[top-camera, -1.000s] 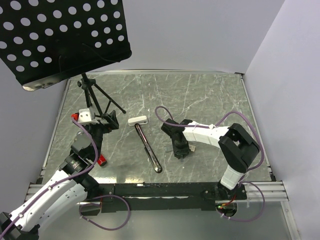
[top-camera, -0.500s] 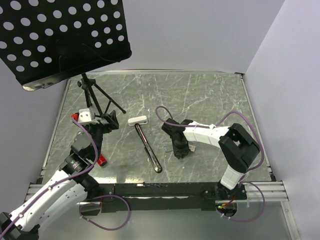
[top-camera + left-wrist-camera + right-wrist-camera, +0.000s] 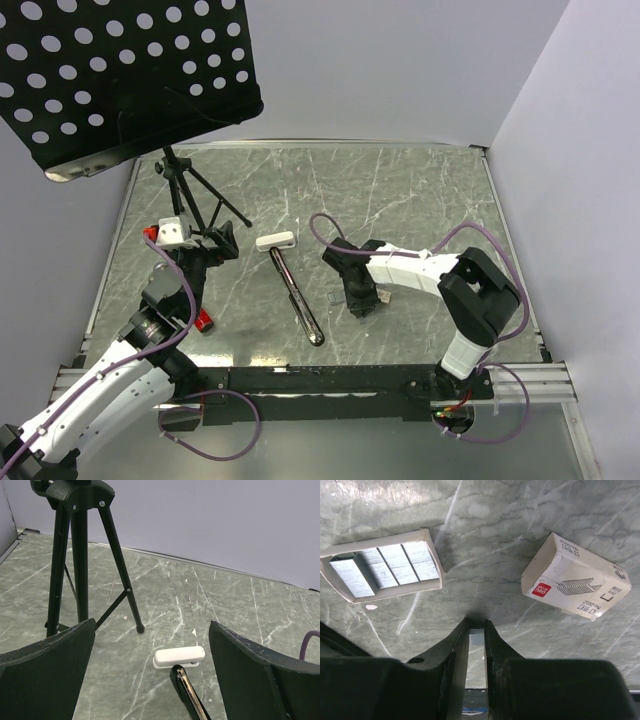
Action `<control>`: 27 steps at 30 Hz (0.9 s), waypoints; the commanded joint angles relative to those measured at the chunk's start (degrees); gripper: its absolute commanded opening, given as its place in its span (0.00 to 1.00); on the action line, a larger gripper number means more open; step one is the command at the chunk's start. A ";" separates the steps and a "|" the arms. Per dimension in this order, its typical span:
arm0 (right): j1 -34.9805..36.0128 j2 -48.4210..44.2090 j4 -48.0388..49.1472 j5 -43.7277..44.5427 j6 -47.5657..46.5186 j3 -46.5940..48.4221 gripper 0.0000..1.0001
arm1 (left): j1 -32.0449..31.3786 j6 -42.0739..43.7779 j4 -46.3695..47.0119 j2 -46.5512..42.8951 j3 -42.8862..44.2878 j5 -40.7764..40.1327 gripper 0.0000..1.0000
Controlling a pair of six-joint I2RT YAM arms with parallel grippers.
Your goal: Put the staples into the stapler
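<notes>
The stapler lies swung open on the table, its white part [image 3: 275, 240] [image 3: 179, 657] at the far end and its black and chrome arm [image 3: 298, 295] [image 3: 192, 700] running toward the near edge. The staples lie right of it: an open tray of strips [image 3: 382, 572] [image 3: 336, 296] and a pale box with red print [image 3: 575, 582] [image 3: 381, 297]. My right gripper [image 3: 360, 305] [image 3: 476, 625] points down between them, jaws shut on one strip of staples [image 3: 477, 639]. My left gripper [image 3: 222, 243] [image 3: 152, 680] hangs open left of the stapler, holding nothing.
A black perforated music stand [image 3: 130, 70] on a tripod [image 3: 190, 190] [image 3: 75, 555] stands at the back left, close to my left gripper. A small red object [image 3: 204, 320] lies beside the left arm. Walls close in on the left, back and right.
My right gripper's jaws have narrowed onto the strip of staples. The left arm and the stapler have not moved.
</notes>
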 commanded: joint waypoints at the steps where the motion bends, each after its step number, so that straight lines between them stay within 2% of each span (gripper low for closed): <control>1: 2.25 -3.98 -2.81 3.44 -0.67 2.81 0.21 | 0.23 -0.26 1.81 -0.18 0.25 0.34 0.99; 8: 7.08 -5.74 -4.58 6.95 -1.11 10.72 0.18 | 0.23 -0.44 1.37 -0.44 0.43 -0.88 0.99; 15: 12.62 -2.23 -1.69 7.66 -1.55 19.24 0.16 | 0.23 -0.70 1.28 -1.14 0.43 -1.94 0.99; 27: 17.37 5.42 0.96 9.24 -1.73 24.26 0.15 | 0.23 -0.62 1.46 -1.58 0.43 -1.94 0.99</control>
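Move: The stick of staples is already pinched in the right fingers, just over the table. It is bound for the opened stapler, whose middle lies about 13 cm to that hand's left and 3 cm ahead, roughly level in height. The staple tray sits about 5 cm left and 3 cm ahead, the staple box 5 cm right and 3 cm ahead. From the left hand, the stapler is some 15 cm right, 5 cm back and 27 cm below. The staples, kept pinched in the right fingers, come up from the table beside the tray and are carried left, about 14 cm, to above the long opened stapler. The hand rises some 10 cm on the way and sinks a little at the end, while the wrist turns about 15 degrees counter-clockwise and the fingertips swing forward and somewhat left. ##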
